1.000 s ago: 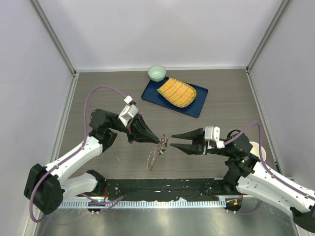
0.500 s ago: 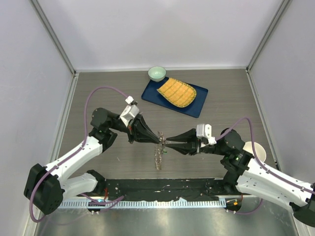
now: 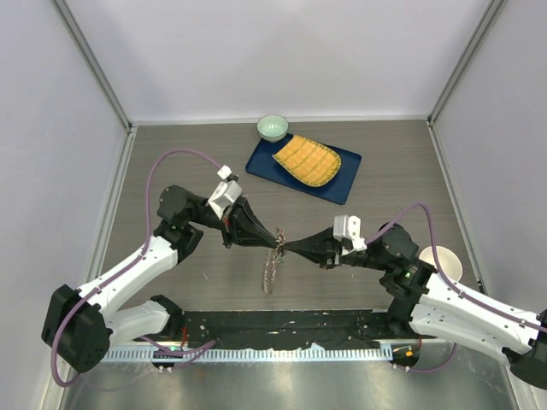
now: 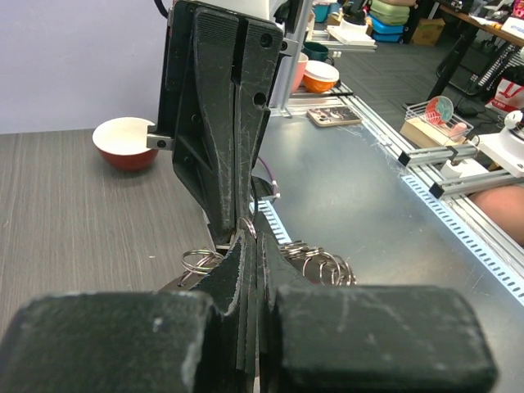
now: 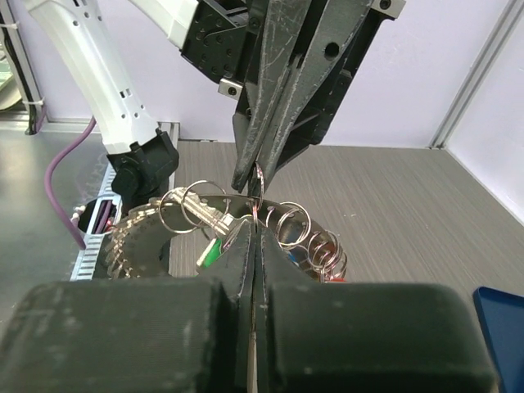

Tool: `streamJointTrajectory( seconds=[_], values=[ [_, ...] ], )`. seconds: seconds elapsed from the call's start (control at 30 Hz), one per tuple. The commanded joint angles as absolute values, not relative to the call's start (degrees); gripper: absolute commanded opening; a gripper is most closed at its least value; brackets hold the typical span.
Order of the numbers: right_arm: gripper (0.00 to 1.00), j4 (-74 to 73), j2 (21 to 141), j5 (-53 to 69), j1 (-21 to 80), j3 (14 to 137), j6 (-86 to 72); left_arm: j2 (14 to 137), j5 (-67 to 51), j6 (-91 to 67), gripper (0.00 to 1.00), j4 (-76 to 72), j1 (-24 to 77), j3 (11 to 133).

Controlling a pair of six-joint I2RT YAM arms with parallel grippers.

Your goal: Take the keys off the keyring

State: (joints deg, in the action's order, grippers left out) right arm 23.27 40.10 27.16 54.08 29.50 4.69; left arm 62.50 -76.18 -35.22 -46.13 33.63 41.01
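The keyring (image 3: 271, 273), fringed with silvery keys, hangs on edge above the table between the two arms. In the right wrist view it is a flat holed ring (image 5: 176, 225) carrying small split rings (image 5: 291, 225) and keys (image 5: 135, 241), one with a green head (image 5: 210, 255), one with a red head (image 5: 334, 277). My left gripper (image 3: 278, 242) is shut on the keyring's top. My right gripper (image 3: 287, 248) meets it tip to tip, shut on a thin split ring (image 5: 258, 196) there. The left wrist view shows shut fingers (image 4: 246, 270) and rings (image 4: 199, 261) on both sides.
A blue tray (image 3: 342, 184) with a yellow ridged slab (image 3: 306, 161) lies at the back, a pale green bowl (image 3: 273, 127) beside it. A bowl (image 3: 445, 262), cream inside and red outside (image 4: 124, 141), sits behind the right arm. The black base rail (image 3: 282, 325) runs along the near edge.
My right gripper has moved left to the left gripper's tip and closed from open to shut. The keyring has swung to hang straighter. The left arm has barely moved.
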Motion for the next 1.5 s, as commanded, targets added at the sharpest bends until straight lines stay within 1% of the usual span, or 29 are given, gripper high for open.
streamJointTrajectory(
  seconds=[0.0,0.13,0.5,0.7,0.8,0.83,0.87,0.97,1.07,1.13,1.27,1.3,1.47],
  values=[
    [0.01,23.03,39.29,20.93,54.23,31.73,5.71,60.56,-75.94,-34.45,0.00,-48.34,33.84,44.03],
    [0.01,21.89,39.72,19.25,54.23,32.08,5.45,60.29,-75.85,-34.63,0.00,-48.51,33.84,44.30],
    [0.01,22.59,42.71,21.97,54.23,31.99,5.01,61.00,-74.45,-38.67,0.00,-54.49,33.84,44.38],
    [0.01,23.03,42.54,21.97,54.32,32.08,4.83,61.52,-74.18,-38.58,0.00,-54.76,33.84,44.30],
    [0.01,21.46,41.31,19.87,54.40,32.61,4.92,61.70,-74.18,-37.88,0.00,-54.32,33.84,44.12],
    [0.02,20.75,40.18,18.12,54.23,33.13,5.53,61.79,-74.18,-37.71,0.00,-53.97,33.84,44.12],
    [0.09,19.87,39.64,17.41,54.32,33.40,6.06,61.79,-74.18,-37.53,0.00,-53.96,33.84,44.03],
    [0.20,16.44,36.93,15.56,54.32,34.28,8.07,61.79,-74.27,-37.53,0.00,-53.96,33.84,44.03],
    [0.26,13.45,34.99,15.90,54.32,35.24,10.18,61.70,-74.53,-37.53,0.00,-53.79,33.84,44.03],
    [0.28,12.48,34.54,16.78,54.32,35.68,11.16,61.52,-74.71,-37.44,0.00,-53.53,33.84,44.12],
    [0.31,14.67,34.89,23.10,54.32,35.77,12.74,61.44,-74.79,-37.18,0.00,-53.09,33.84,44.30],
    [0.31,15.29,35.85,26.51,54.32,35.68,12.83,61.52,-74.88,-37.18,0.00,-53.00,33.84,44.30],
    [0.31,18.19,38.76,29.53,54.32,35.68,10.90,61.52,-74.80,-36.91,0.00,-52.56,33.84,44.56]
  ],
)
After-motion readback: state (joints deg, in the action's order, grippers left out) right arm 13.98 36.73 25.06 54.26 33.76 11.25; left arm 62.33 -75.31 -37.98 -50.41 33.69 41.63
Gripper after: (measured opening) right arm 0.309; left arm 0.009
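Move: The right hand's shut tips already pinch the small ring held in the left fingertips; from the right hand the ring's middle lies about 1 cm left, level in height and reach. From the right hand, the silver keys lie roughly 3 cm back, 2 cm left and 1 cm lower, and the coil band hangs some 2 cm back, 2 cm left and 6 cm below. From the left hand, the small ring is about 1 cm to its right, at the same reach and height. Still shut on the small ring, the right hand works it about 2 cm forward and then 2 cm down beside the left fingertips, while the left hand keeps its pinch and rises a good 1 cm. After a brief hold the right fingers open to about a third and let go, and the hand backs off some 3 cm to the right while climbing 4 cm, then draws back about 2 cm and eases left again towards the rings, tips ending slightly raised, still open. ##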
